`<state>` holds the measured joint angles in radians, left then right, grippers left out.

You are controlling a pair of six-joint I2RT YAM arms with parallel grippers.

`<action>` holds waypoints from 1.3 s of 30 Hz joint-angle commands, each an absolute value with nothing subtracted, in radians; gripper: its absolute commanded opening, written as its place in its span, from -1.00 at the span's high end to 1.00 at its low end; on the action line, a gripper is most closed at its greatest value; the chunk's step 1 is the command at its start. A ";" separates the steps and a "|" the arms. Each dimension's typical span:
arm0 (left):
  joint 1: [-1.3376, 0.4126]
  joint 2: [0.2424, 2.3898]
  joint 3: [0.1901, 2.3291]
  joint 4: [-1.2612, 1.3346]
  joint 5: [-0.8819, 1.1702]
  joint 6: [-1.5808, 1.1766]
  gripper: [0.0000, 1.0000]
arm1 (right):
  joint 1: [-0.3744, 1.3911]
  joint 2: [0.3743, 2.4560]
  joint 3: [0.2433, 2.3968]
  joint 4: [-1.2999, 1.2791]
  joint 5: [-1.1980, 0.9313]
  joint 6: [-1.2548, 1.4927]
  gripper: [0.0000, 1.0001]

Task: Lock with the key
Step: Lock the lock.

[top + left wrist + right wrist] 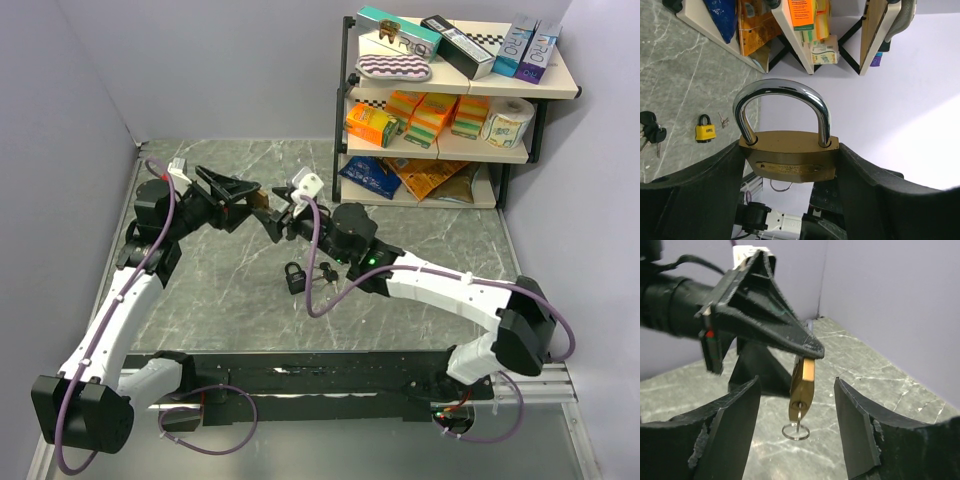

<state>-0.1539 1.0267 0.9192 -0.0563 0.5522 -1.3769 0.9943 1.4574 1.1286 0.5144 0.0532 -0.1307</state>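
My left gripper [790,167] is shut on a brass padlock [789,157] and holds it by its sides above the table, with the steel shackle [785,92] pointing back toward the wrist. In the right wrist view the padlock [802,382] hangs edge-on from the left fingers [770,320]. A key [798,416] sits in its keyhole, and a wire ring [795,431] dangles below. My right gripper [796,407] is open, one finger on each side of the key, touching neither key nor lock. Seen from above, the two grippers meet at the padlock [258,202].
A small padlock [295,278] and a bunch of black-headed keys [325,271] lie on the marble table just in front of the grippers. A three-tier shelf [450,100] of boxes and packets stands at the back right. Grey walls close off the left side and the back.
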 commanded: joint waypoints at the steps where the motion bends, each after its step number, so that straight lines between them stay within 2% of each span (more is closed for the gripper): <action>1: -0.150 0.989 0.937 0.006 0.569 -1.404 0.98 | 0.962 1.352 1.104 0.442 -0.030 -0.170 -0.33; 6: -0.150 0.985 0.942 0.035 0.591 -1.396 0.98 | 0.914 1.333 1.106 0.348 -0.146 -0.143 -0.29; 16: -0.152 0.979 0.934 0.021 0.581 -1.385 0.98 | 0.908 1.357 1.132 0.313 -0.250 -0.126 0.01; 21: -0.152 0.974 0.933 0.015 0.581 -1.384 0.98 | 0.908 1.385 1.155 0.318 -0.238 -0.129 0.34; 31: -0.153 0.973 0.925 0.017 0.584 -1.388 0.98 | 0.910 1.417 1.181 0.304 -0.202 -0.132 0.37; 33: -0.152 0.971 0.919 0.011 0.584 -1.388 0.98 | 0.910 1.420 1.183 0.304 -0.201 -0.133 0.45; 36: -0.153 0.969 0.916 0.003 0.577 -1.385 0.98 | 0.916 1.416 1.178 0.308 -0.193 -0.141 0.68; 37: -0.150 0.971 0.916 0.003 0.574 -1.385 0.98 | 0.917 1.416 1.177 0.310 -0.192 -0.146 0.85; 39: -0.150 0.977 0.919 -0.028 0.563 -1.388 0.98 | 0.922 1.410 1.170 0.310 -0.187 -0.155 1.00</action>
<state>-0.1505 1.0103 0.9031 -0.0761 0.5587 -1.3552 0.9062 1.4063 1.1297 0.2668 -0.1837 -0.1364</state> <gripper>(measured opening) 0.708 0.062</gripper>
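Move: The key, sticking out of the brass padlock with its ring, lies just below the right hand's open fingers: about 3 cm down, 1 cm back and 1 cm right. The brass padlock is some 2 cm ahead, 2 cm left and 2 cm below the right hand. On the table, roughly 34 cm down and about level fore and aft, a black padlock lies some 4 cm right and black keys about 12 cm right. From the left hand the key is roughly 3 cm back, 3 cm right and 1 cm lower. With its fingers open around the key but too high, the right hand first backs off about 2.5 cm to the right, away from the brass padlock, then sinks some 3.5 cm with a small dip back and a slight return forward and left, swinging counter-clockwise and tipping its fingertips down by about 10 degrees each. Its fingers narrow on the way down and at the end close almost shut, pinching the key just outside the keyhole, while the left hand stays nearly still and keeps its grip on the padlock body. ##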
